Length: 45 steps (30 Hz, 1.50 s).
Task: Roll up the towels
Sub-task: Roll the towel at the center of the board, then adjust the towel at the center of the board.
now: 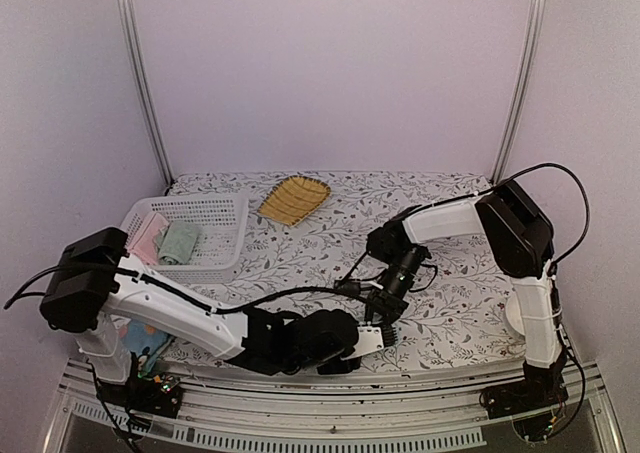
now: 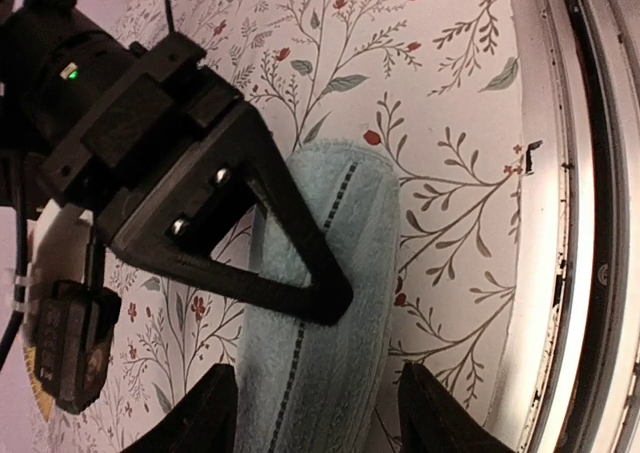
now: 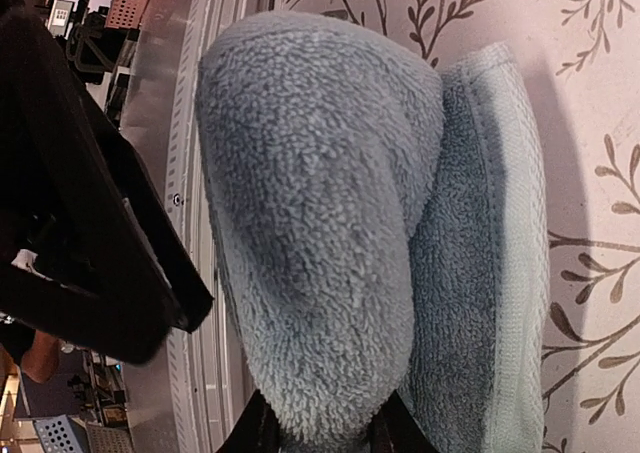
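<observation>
The plain light-blue terry towel (image 2: 335,303) lies partly rolled on the flowered tablecloth near the front edge. My left gripper (image 2: 320,373) is open, with a finger on each side of the towel. My right gripper (image 3: 325,413) is shut on the thick rolled end of the towel (image 3: 320,223). Its black finger (image 2: 290,253) shows across the towel in the left wrist view. In the top view both grippers meet at the near middle, left gripper (image 1: 362,341) and right gripper (image 1: 386,318), and they hide the towel. The printed towel (image 1: 145,338) lies by the left arm's base.
A white basket (image 1: 225,208) at the back left holds a pink and a green cloth. The yellow ribbed leaf-shaped tray (image 1: 294,199) sits at the back middle. The table's metal front rail (image 2: 590,223) runs close beside the towel.
</observation>
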Each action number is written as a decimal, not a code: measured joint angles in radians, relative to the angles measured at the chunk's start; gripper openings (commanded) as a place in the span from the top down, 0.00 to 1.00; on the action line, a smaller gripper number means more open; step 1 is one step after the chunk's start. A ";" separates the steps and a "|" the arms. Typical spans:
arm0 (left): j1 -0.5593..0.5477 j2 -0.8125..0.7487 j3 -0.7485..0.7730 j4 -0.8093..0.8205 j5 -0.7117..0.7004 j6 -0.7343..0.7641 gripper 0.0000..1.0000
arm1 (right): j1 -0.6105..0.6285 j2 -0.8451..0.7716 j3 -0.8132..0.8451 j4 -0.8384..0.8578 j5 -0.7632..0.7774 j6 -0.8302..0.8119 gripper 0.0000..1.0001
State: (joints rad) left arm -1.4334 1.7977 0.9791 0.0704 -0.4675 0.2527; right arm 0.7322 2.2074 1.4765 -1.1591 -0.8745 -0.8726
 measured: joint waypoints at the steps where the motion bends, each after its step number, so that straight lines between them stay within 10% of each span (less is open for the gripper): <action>1: 0.000 0.023 0.023 -0.016 0.006 0.015 0.43 | -0.002 0.006 0.005 -0.009 -0.006 0.000 0.88; 25: 0.005 0.255 0.200 -0.108 -0.161 0.149 0.48 | -0.061 0.149 0.083 -0.182 -0.172 -0.041 0.86; 35: 0.005 0.276 0.209 -0.090 -0.201 0.187 0.65 | -0.076 0.151 0.084 -0.200 -0.210 -0.038 0.49; 45: 0.048 0.263 0.208 -0.091 -0.156 0.152 0.76 | -0.211 -0.050 0.163 -0.195 -0.110 0.001 0.42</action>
State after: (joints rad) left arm -1.3857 2.0609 1.1866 -0.0204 -0.6231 0.4046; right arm 0.5213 2.1571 1.6390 -1.3544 -0.9848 -0.8719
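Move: The blue towel's roll lies just below my open left hand: its middle is roughly 3 cm ahead, 2 cm to the right and 5 cm down. My right fingers already pinch it, its middle about 1 cm ahead of them, 2 cm left and 1 cm below. The table's front rail runs some 9 cm back of the roll, and the white bowl stands about 30 cm to the right of my right hand, 3 cm farther out. While my right hand keeps its pinch and tilts nearly 20 degrees, its fingers turning flatter and back towards me, I lower my left hand about 5 cm, ease it forward over the roll with the fingers tipping steeper, and close them on its middle. Then my right fingers open and I draw that hand up and forward, some 7 cm each way, clear of the towel. ##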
